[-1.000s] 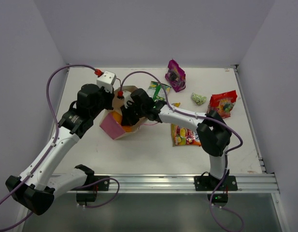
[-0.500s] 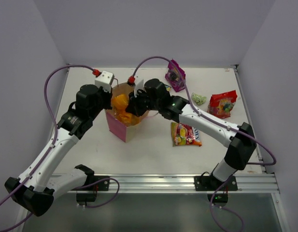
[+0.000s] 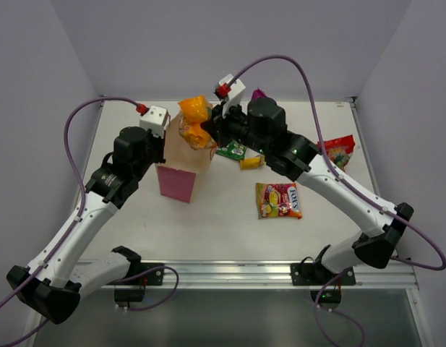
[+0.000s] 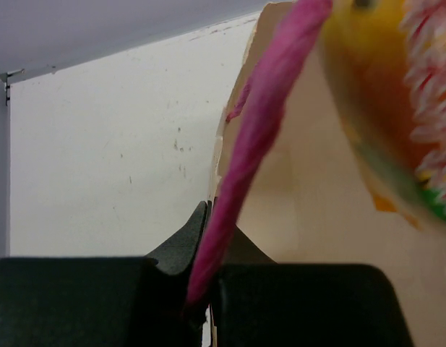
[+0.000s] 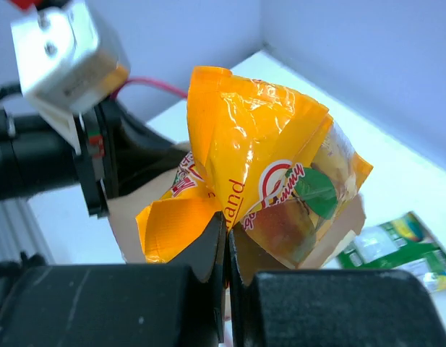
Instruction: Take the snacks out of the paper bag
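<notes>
The paper bag (image 3: 176,182) stands upright at centre left, beige with a pink side. My left gripper (image 3: 162,149) is shut on the bag's beige rim (image 4: 260,137), which runs down between its fingers (image 4: 185,242). My right gripper (image 3: 208,131) is shut on an orange snack packet (image 3: 194,120), held in the air above the bag's mouth. In the right wrist view the crumpled orange packet (image 5: 266,163) fans out above the pinching jaws of the right gripper (image 5: 228,230), with the bag (image 5: 132,220) below it. The same packet shows blurred in the left wrist view (image 4: 396,101).
Other snacks lie on the table: a green packet (image 3: 232,150), a small yellow one (image 3: 251,162), a yellow-red candy bag (image 3: 279,200), a red packet (image 3: 340,150) at the right. A magenta packet (image 3: 259,93) peeks from behind the right arm. Walls close in at the back and sides.
My right gripper has risen out of the bag with the orange packet, moving up and back. The bag has come upright under the left gripper's hold.
</notes>
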{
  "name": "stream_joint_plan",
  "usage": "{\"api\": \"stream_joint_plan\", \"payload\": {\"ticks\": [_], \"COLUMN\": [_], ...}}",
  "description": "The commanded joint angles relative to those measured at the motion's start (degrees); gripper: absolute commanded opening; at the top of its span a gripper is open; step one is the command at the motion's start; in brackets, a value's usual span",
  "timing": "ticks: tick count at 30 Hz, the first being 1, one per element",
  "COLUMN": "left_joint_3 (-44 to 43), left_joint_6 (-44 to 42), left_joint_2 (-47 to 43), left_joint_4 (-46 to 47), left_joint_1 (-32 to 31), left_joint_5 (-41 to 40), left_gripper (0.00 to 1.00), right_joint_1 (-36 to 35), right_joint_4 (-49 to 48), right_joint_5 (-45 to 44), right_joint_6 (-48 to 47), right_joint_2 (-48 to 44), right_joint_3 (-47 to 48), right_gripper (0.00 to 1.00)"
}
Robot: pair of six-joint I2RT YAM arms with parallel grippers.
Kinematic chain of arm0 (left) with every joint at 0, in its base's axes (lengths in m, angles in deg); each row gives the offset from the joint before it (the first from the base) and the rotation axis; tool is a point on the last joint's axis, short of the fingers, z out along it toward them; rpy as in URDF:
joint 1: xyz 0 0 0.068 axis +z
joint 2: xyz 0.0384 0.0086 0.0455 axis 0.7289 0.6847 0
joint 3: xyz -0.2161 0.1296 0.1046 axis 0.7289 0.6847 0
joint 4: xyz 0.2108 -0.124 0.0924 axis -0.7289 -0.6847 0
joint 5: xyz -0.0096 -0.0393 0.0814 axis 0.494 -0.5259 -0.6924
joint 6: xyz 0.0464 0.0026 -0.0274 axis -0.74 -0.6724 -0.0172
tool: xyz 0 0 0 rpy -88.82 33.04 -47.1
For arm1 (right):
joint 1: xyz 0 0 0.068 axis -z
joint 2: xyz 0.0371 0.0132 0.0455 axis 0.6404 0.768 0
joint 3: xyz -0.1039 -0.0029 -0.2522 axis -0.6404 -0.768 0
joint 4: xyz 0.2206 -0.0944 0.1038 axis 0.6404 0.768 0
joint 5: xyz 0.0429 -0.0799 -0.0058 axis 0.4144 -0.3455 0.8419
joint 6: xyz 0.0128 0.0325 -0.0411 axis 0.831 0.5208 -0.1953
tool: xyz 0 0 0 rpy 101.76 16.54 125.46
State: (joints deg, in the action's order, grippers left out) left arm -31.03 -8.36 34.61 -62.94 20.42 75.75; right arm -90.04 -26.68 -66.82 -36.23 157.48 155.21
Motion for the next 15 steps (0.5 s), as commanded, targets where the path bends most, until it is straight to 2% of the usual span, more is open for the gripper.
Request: {"api": "stream_joint_plan", "payload": {"ticks": [1, 4, 9, 15], "left_joint_3": [0.14, 0.14, 0.49, 0.06], "left_joint_6": [1.10, 1.89, 3.47, 6.81], "left_joint_2": [-0.82, -0.39, 0.49, 1.63], "left_joint_4": [1.38, 0.59, -0.12, -1.52], "left_joint_1": [-0.08, 0.00, 0.35, 5.17], "left_joint_5": [-3.28, -5.22, -7.41, -8.13], "left_gripper": [0.00, 0.00, 0.00, 0.00], "right_joint_1": [1.08, 3.54, 9.42, 15.49], "right_joint_4": [-8.07, -9.22, -8.52, -3.60], "right_joint_5": [-6.87, -4.77, -6.26, -6.01], "right_joint_6": [-4.28, -3.68, -1.13, 5.46], "right_joint_2": [-5.56, -8.45, -13.89, -18.56], "right_joint_3": [6.12, 7.70, 7.71, -1.41], "right_gripper": [0.00, 0.00, 0.00, 0.00]}}
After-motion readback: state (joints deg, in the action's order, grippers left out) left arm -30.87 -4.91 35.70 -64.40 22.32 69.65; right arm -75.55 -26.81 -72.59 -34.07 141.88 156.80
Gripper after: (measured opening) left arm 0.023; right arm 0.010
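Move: The right hand already holds the orange snack above the paper bag, whose middle lies about 5 cm ahead, 12 cm left and 25 cm below. The open table it is carried out over is marked by the light green pack, roughly 19 cm ahead, 32 cm right and 38 cm down; the green pack is about 22 cm ahead, 8 cm right, the yellow pack 14 cm ahead, 15 cm right. From the left hand, the light green pack lies some 17 cm ahead, 48 cm right. Rightward and up, gathering speed sideways, the right hand swings the pinched orange snack away from the paper bag, about 15 cm across and 12 cm higher, turning some 20 degrees clockwise as its left side rises. The left hand keeps its pinch on the bag's rim and draws it a couple of centimetres left. ##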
